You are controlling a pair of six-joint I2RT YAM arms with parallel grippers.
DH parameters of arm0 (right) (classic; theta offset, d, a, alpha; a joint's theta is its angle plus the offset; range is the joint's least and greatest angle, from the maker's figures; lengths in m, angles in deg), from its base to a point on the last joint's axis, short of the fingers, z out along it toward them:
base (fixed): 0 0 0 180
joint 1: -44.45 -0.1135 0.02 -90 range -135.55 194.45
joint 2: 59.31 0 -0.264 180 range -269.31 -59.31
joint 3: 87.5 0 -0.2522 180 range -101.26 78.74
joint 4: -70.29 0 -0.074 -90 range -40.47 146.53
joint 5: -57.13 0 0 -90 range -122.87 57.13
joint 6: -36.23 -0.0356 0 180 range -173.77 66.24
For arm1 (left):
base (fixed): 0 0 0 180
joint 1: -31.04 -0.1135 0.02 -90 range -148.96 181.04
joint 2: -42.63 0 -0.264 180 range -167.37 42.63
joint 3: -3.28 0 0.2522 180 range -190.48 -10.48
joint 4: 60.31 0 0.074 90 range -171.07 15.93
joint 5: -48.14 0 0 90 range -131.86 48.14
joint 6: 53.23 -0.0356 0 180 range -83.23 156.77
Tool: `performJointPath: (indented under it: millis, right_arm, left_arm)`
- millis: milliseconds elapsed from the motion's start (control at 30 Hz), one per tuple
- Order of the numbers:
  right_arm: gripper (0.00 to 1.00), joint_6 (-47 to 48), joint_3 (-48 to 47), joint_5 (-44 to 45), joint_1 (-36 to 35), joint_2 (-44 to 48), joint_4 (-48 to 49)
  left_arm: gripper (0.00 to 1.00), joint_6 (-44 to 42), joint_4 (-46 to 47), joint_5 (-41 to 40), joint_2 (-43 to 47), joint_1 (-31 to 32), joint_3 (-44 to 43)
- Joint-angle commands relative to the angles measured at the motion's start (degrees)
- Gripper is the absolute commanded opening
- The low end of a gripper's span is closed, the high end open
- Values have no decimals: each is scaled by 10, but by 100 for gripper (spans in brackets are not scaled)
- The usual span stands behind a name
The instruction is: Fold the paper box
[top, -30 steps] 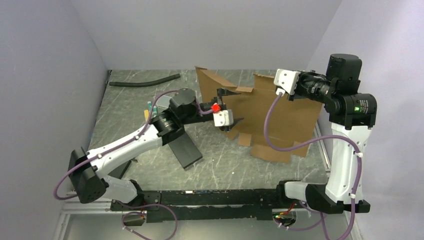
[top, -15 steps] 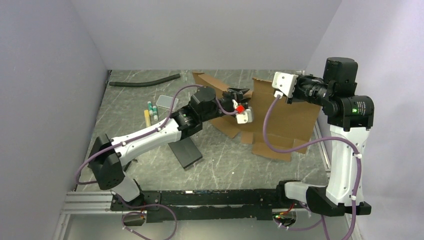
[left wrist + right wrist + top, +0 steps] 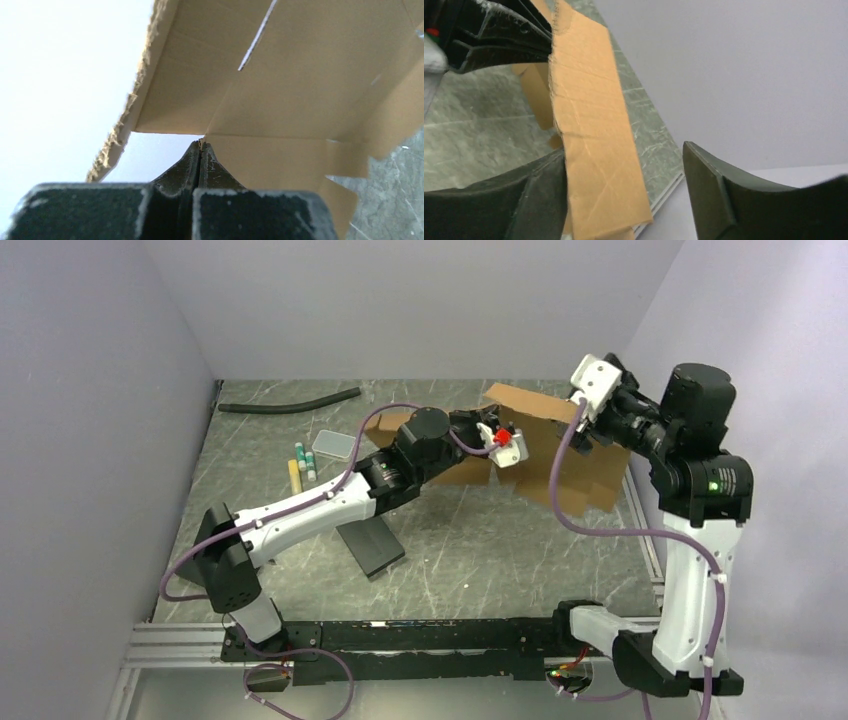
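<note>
The paper box (image 3: 590, 475), a large brown cardboard sheet with flaps and slots, stands partly raised at the back right of the table. My left gripper (image 3: 497, 426) is shut on one of its edges. In the left wrist view the jaws (image 3: 201, 143) meet on the thin cardboard edge, with the sheet (image 3: 300, 90) spreading above them. My right gripper (image 3: 583, 425) is open at the sheet's upper right edge. In the right wrist view a cardboard panel (image 3: 594, 130) lies against the left finger (image 3: 539, 195), well clear of the other finger (image 3: 719, 190).
A black flat slab (image 3: 372, 545) lies under the left forearm. A black hose (image 3: 290, 400) lies along the back edge. A clear plastic case (image 3: 333, 443) and several upright tubes (image 3: 303, 465) stand at mid-left. Walls close in on three sides, with a metal rail (image 3: 640, 530) on the right.
My left arm reached toward the back and its gripper closed on the cardboard edge. The right gripper opened, with the sheet still between its fingers.
</note>
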Motion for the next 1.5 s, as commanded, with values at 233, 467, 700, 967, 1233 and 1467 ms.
performJointPath:
  millis: [233, 467, 700, 967, 1233, 1467]
  right_arm:
    - [99, -218, 94, -48, 99, 91, 132]
    - [99, -230, 167, -166, 150, 117, 155]
    - [99, -153, 271, -259, 156, 120, 153]
    - [99, -39, 397, -302, 159, 130, 192]
    - [99, -174, 556, -329, 159, 58, 581]
    - [99, -375, 633, -294, 136, -32, 917]
  left_arm:
    - [0, 161, 11, -29, 116, -55, 61]
    - [0, 248, -65, -17, 132, -94, 25]
    - [0, 421, -150, 36, 134, -174, -25]
    - [0, 582, -191, 129, 115, -256, -60]
    - [0, 624, -169, 176, 111, -272, -40]
    - [0, 634, -183, 182, 120, -273, -48]
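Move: The opened-out box hangs from the left hand's shut fingers, its middle roughly 15 cm below them, 4 cm to their right and 2 cm back. The clear case on the table lies about 31 cm left of that hand, 11 cm farther out; the black pad some 23 cm left and 12 cm back, both about 37 cm down. From the right hand, the box's middle is about 8 cm left, 2 cm ahead and 20 cm below. The box stays pinched by its edge in the left hand, which carries it about 16 cm left and some 6 cm forward, rolling it about 60 degrees counter-clockwise as seen from behind the hand. The right fingers, already parting around the cardboard, open wide and come clear by drawing back a little, then that hand sinks about 20 cm and reaches forward at the end towards the box's right end, touching nothing visible. ##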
